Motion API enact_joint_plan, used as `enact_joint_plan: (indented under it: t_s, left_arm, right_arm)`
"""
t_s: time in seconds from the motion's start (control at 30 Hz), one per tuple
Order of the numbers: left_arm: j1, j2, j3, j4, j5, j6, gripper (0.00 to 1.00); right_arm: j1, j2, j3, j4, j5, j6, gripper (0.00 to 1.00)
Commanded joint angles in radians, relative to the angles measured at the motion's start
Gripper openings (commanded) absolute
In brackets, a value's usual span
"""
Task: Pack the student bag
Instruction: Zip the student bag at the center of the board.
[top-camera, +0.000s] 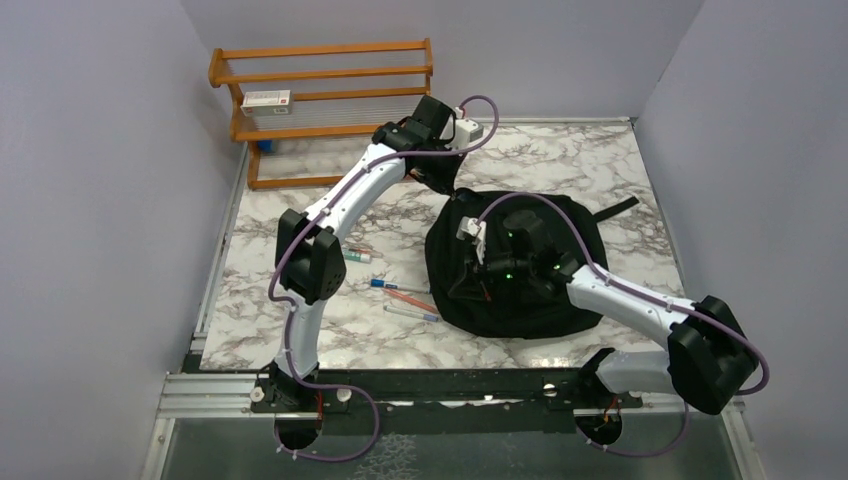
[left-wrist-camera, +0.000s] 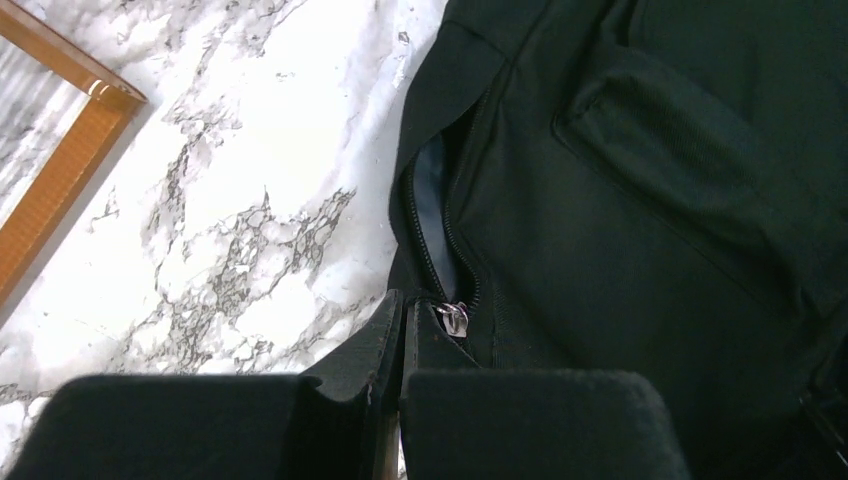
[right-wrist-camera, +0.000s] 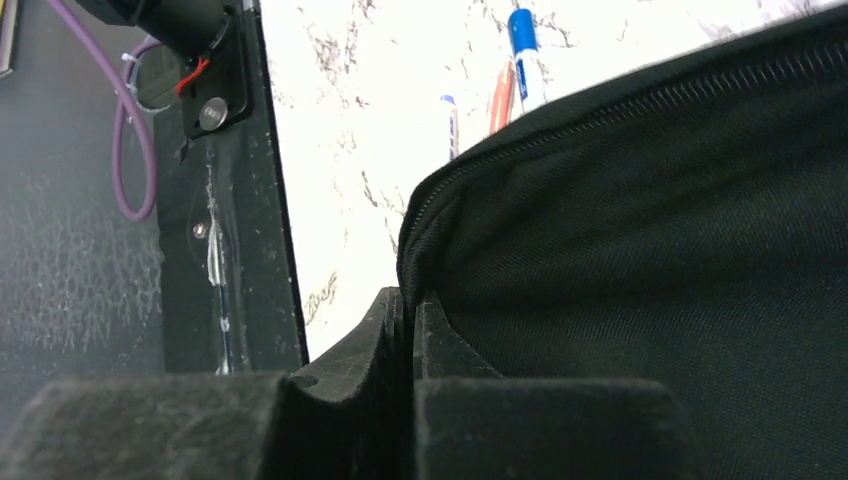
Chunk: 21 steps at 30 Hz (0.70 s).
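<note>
The student bag, a black backpack, lies on the marble table right of centre. My left gripper is shut at the bag's far left edge, its tips against the zipper beside the silver slider. Above the slider the zipper gapes and shows grey lining. Whether the pull is pinched does not show. My right gripper is shut on the folded edge of the bag at its near left side. In the top view the left gripper and the right gripper are both at the bag.
Several pens lie on the table left of the bag, and a blue-capped one shows beyond its edge. A wooden rack holding a white box stands at the back left. Walls close three sides, and a black rail runs along the front.
</note>
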Motion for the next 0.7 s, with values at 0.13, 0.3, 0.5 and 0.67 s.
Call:
enact_joint_plan:
  t_s: [0.13,0.3,0.5,0.67]
  left_arm:
    - [0.037,0.083,0.167,0.2,-0.085,0.049,0.0]
    - [0.034,0.048,0.093,0.201,-0.032,0.041,0.0]
    - [0.027,-0.065,-0.083,0.236,0.0,0.026,0.0]
    - [0.02,-0.138,-0.18,0.247,0.008,0.014,0.0]
  right_arm:
    - [0.117,-0.001,0.023,-0.226,-0.214,-0.027,0.01]
    - [0.119,-0.131,-0.014,-0.142,-0.009,0.082,0.16]
    - [0.118,-0.374,-0.147,0.01,0.467,0.464,0.45]
    - [0.118,-0.47,-0.168,-0.167,0.919,0.793,0.48]
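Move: The left hand already pinches the zip pull; the slider sits about 1 cm ahead, 1 cm right and 1 cm below. The still-open slit runs on from there, its middle about 4 cm ahead, 3 cm right and 2 cm down; the shelf's near corner is 7 cm ahead, 4 cm left. The right hand grips the bag's near-left corner, level between its fingers, with the slider about 20 cm straight ahead and the blue marker 13 cm left. Keep the zip pull pinched in the left gripper and sink about 2 cm, easing roughly 1 cm forward at the bag's far-left corner. Hold the near corner with the right hand at first, shifting slightly back and left, then open its fingers about halfway, let go and lift some 4 cm while swinging right over the bag, turning about 30 degrees clockwise. ##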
